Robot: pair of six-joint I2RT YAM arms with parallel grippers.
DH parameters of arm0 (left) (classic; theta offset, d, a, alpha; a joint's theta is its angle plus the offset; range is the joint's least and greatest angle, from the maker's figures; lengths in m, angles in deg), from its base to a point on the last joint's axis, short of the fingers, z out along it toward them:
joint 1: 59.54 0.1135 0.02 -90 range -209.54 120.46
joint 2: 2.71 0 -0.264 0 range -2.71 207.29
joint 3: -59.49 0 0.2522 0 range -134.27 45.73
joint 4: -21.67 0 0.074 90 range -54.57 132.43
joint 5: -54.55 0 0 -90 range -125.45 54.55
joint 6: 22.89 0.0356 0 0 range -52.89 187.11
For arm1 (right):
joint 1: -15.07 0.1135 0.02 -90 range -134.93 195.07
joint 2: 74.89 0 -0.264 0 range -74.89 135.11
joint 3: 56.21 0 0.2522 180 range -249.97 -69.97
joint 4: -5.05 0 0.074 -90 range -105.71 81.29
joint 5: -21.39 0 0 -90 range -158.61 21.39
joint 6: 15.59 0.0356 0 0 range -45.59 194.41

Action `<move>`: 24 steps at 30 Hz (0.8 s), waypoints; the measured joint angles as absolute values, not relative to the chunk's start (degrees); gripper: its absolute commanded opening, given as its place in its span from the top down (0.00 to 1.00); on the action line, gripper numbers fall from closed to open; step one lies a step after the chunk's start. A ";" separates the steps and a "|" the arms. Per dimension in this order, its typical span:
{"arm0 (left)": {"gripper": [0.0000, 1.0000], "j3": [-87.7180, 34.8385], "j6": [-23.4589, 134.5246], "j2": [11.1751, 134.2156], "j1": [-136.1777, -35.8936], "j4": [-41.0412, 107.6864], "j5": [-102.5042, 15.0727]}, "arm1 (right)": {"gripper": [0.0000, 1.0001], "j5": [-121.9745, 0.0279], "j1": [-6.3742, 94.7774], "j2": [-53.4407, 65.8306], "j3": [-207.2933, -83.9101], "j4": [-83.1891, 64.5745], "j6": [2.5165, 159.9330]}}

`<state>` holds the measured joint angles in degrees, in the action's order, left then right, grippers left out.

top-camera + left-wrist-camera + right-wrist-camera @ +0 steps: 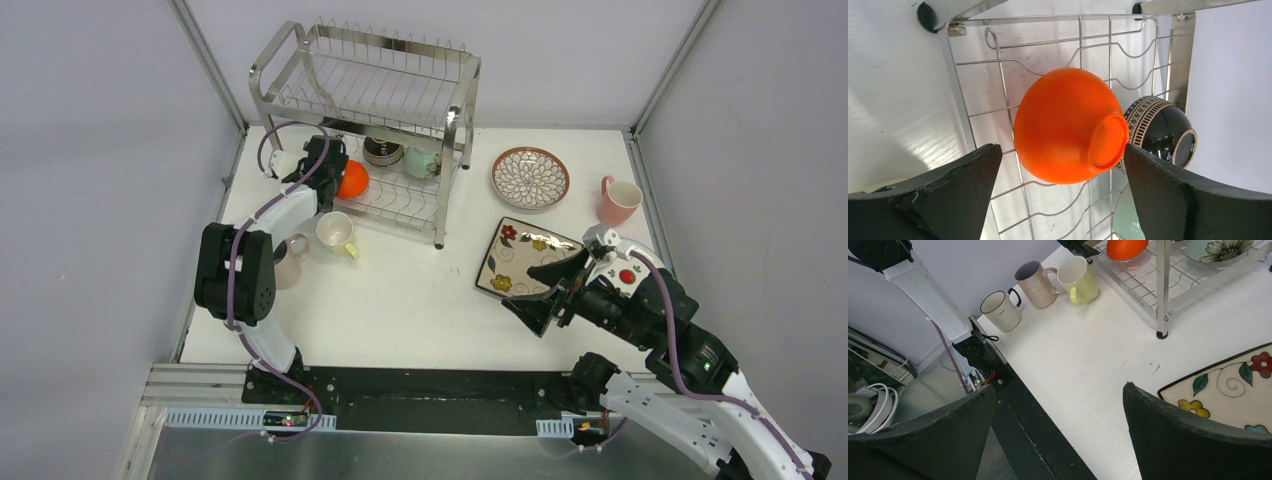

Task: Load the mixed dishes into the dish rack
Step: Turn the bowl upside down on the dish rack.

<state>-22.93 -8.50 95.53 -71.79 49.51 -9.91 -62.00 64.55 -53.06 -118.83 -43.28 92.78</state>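
Note:
The dish rack (372, 100) stands at the back of the table. On its lower shelf (998, 110) an orange bowl (1068, 125) lies tipped on the wires, foot toward the camera. My left gripper (1060, 155) is open, one finger on each side of the bowl, the right fingertip (1138, 160) close to the bowl's foot. In the top view the left gripper (338, 170) is at the rack's left end beside the orange bowl (352, 180). My right gripper (545, 290) hangs open over the near corner of the square floral plate (525, 255), holding nothing.
A dark patterned bowl (1160, 130) and a mint dish (422, 161) share the lower shelf. On the table: a brown-rimmed plate (530, 177), a pink mug (618, 200), a red-marked plate (627, 277) under the right arm, a yellow-green mug (1078, 272), a tan mug (1035, 284), a white mug (1000, 310).

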 measured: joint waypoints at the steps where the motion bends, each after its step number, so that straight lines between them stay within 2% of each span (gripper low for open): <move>1: 0.06 -22.93 -8.28 95.50 -71.81 49.80 -9.94 | 0.00 -62.05 64.55 -53.08 -118.79 -43.28 92.78; 4: 0.18 -22.93 -7.98 95.28 -71.81 50.65 -10.02 | 0.00 -62.07 64.55 -53.11 -118.79 -43.28 92.82; 7: 0.34 -22.93 -7.93 95.11 -71.81 50.91 -10.50 | 0.00 -62.09 64.55 -53.15 -118.79 -43.28 92.91; 13: 0.53 -22.93 -7.28 95.09 -71.79 50.91 -12.73 | 0.00 -62.22 64.55 -53.52 -118.76 -42.97 92.96; 16: 0.56 -22.93 -6.77 95.09 -71.81 50.91 -14.37 | 0.00 -62.26 64.55 -53.59 -118.70 -42.84 93.07; 24: 0.56 -22.91 -6.05 95.15 -71.79 50.74 -18.18 | 0.00 -62.44 64.55 -54.85 -116.64 -42.43 93.96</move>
<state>-22.91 -6.05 95.15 -71.79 50.74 -18.18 -62.44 64.55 -54.85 -116.64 -42.43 93.96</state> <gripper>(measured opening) 0.446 0.996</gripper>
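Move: The orange bowl lies tipped on the lower rack just beyond the open left fingers, about 3 cm ahead, 3 cm right and 5 cm below. The black bowl is roughly 10 cm ahead and 11 cm right; the green bowl, 8 cm ahead and 21 cm right, both about 5 cm down. The yellow mug leans some 9 cm back, level sideways, 8 cm down. From the right hand the orange bowl is about 38 cm ahead, 38 cm left and 22 cm below. Narrow the left gripper from wide open to a little under half beside the orange bowl, without closing on it. As the fingers come in, slide the hand about 2.5 cm to the right across the bowl's near side, easing back just under 1 cm, and swing the fingers some 10 degrees clockwise. ##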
